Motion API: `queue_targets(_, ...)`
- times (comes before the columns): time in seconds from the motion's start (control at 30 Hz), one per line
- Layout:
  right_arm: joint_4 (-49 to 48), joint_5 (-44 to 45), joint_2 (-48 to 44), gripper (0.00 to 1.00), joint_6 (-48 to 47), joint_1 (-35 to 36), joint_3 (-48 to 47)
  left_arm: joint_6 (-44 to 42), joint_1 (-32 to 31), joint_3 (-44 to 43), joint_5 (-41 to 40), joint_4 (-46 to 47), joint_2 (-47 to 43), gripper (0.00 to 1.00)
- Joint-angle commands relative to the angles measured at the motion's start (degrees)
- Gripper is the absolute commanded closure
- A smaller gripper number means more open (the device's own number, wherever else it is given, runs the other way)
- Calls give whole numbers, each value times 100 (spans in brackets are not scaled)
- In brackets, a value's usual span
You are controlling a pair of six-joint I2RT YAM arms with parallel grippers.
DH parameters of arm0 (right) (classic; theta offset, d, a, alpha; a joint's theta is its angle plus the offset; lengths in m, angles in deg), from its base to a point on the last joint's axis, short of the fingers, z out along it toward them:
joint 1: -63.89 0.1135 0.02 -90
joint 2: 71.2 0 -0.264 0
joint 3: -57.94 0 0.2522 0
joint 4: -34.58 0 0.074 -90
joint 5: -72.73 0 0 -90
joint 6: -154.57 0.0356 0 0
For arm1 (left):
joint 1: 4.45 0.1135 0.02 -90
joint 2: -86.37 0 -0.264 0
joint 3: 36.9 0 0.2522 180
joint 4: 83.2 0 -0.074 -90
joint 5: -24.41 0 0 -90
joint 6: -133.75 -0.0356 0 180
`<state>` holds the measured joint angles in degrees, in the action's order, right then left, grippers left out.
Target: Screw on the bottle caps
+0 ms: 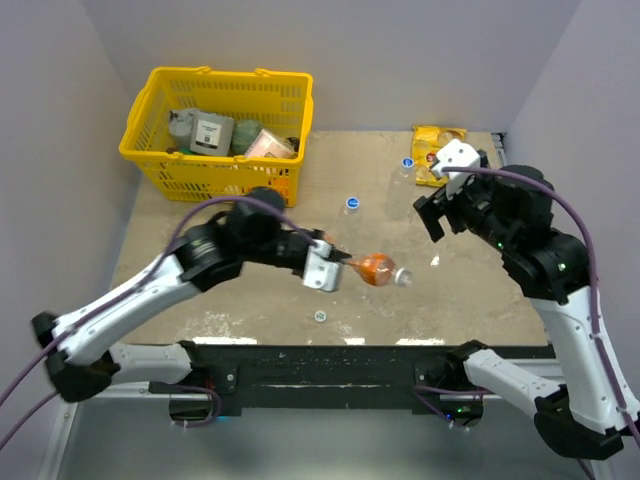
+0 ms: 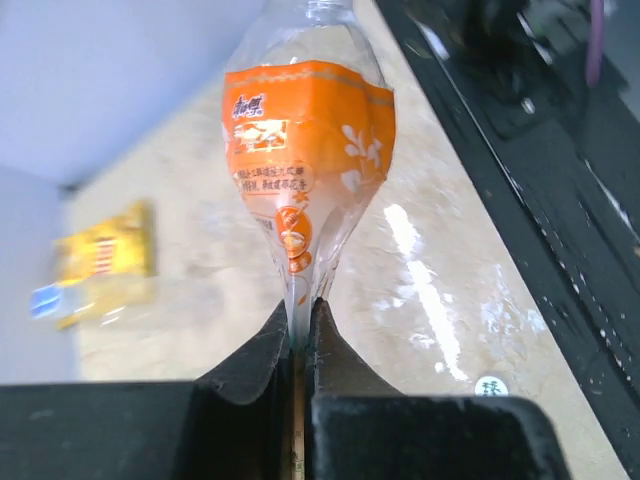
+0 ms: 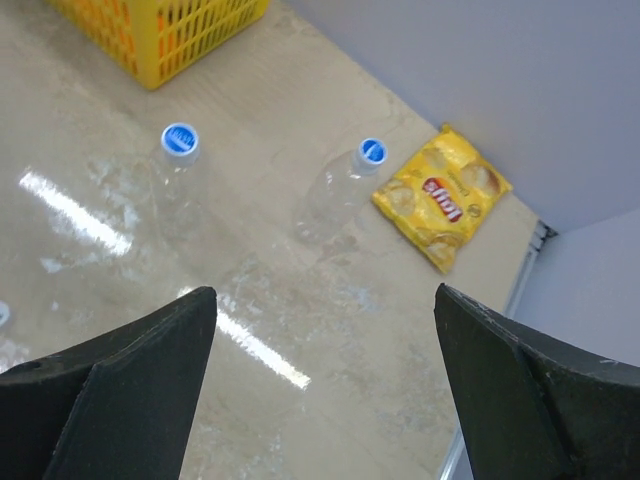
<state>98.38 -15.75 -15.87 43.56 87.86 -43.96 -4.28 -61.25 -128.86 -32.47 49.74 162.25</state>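
Observation:
My left gripper is shut on the flattened bottom end of the orange bottle, which lies sideways with its open neck pointing right. In the left wrist view the jaws pinch the bottle flat. A whitish cap lies on the table near the front edge, and shows beside the right jaw. Two clear bottles stand upright with blue caps on them. My right gripper hangs open and empty above the table, short of them.
A yellow basket of boxes and packets stands at the back left. A yellow chips packet lies at the back right, beside the farther clear bottle. Grey walls close in the table on three sides.

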Motion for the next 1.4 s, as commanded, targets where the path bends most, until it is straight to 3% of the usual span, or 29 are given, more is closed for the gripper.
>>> queue_targets(0.0,58,-853,136,9,-350,-15,594,1688,370,629,-971,69,-1326,100)
queue_targets(0.13,435,-2475,-57,13,-1403,-15,1140,2973,1299,1051,-1931,-107,-2137,100)
queue_targets(0.27,972,-3585,161,19,-1993,64,1483,3712,2645,1770,-1862,-89,-2832,100)
queue_targets(0.37,1026,-3573,610,27,-2231,651,1764,4195,3507,1939,-1407,-264,-2930,100)
queue_targets(0.43,561,-3256,707,28,-2415,1500,2220,4687,3919,1974,-1108,-291,-2859,100)
queue_targets(0.53,-440,-2737,899,28,-2469,2241,2784,5119,4464,2054,-606,-152,-2815,100)
queue_targets(0.7,-1766,-2350,1603,32,-2399,2972,3056,5225,4817,2238,-885,156,-2999,100)
queue_targets(0.8,-2085,-2086,1998,35,-2662,3403,3110,5347,5063,2221,-852,359,-3105,100)
queue_targets(0.93,-2113,-2173,2605,42,-2846,3536,2890,5436,5284,2098,-720,412,-3131,100)
queue_targets(1.37,-1849,-2129,3722,45,-3953,3650,2679,5497,5398,2221,-614,465,-3299,100)
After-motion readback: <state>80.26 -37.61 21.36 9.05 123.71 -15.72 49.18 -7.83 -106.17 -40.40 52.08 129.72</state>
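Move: The left hand already grips the uncapped orange bottle; the yellow basket, by which it will hold it, is centred some 48 cm ahead, 29 cm to its left and 21 cm lower. The loose white cap lies roughly 4 cm left of that hand and 28 cm below. From the open right hand the cap is about 10 cm back, 25 cm left and 39 cm down; the nearer capped bottle stands 12 cm ahead and 18 cm left, the farther one 22 cm ahead and 5 cm left, both some 29 cm lower. Still pinching the orange bottle, the left hand sweeps it about 27 cm left and 10 cm forward, turning counter-clockwise by roughly a right angle; it bulges upward early and finishes level with its start. The right hand drops some 34 cm while swinging left and back to above the loose cap, pitching its fingers steeply down and half closing them, without touching the cap. ##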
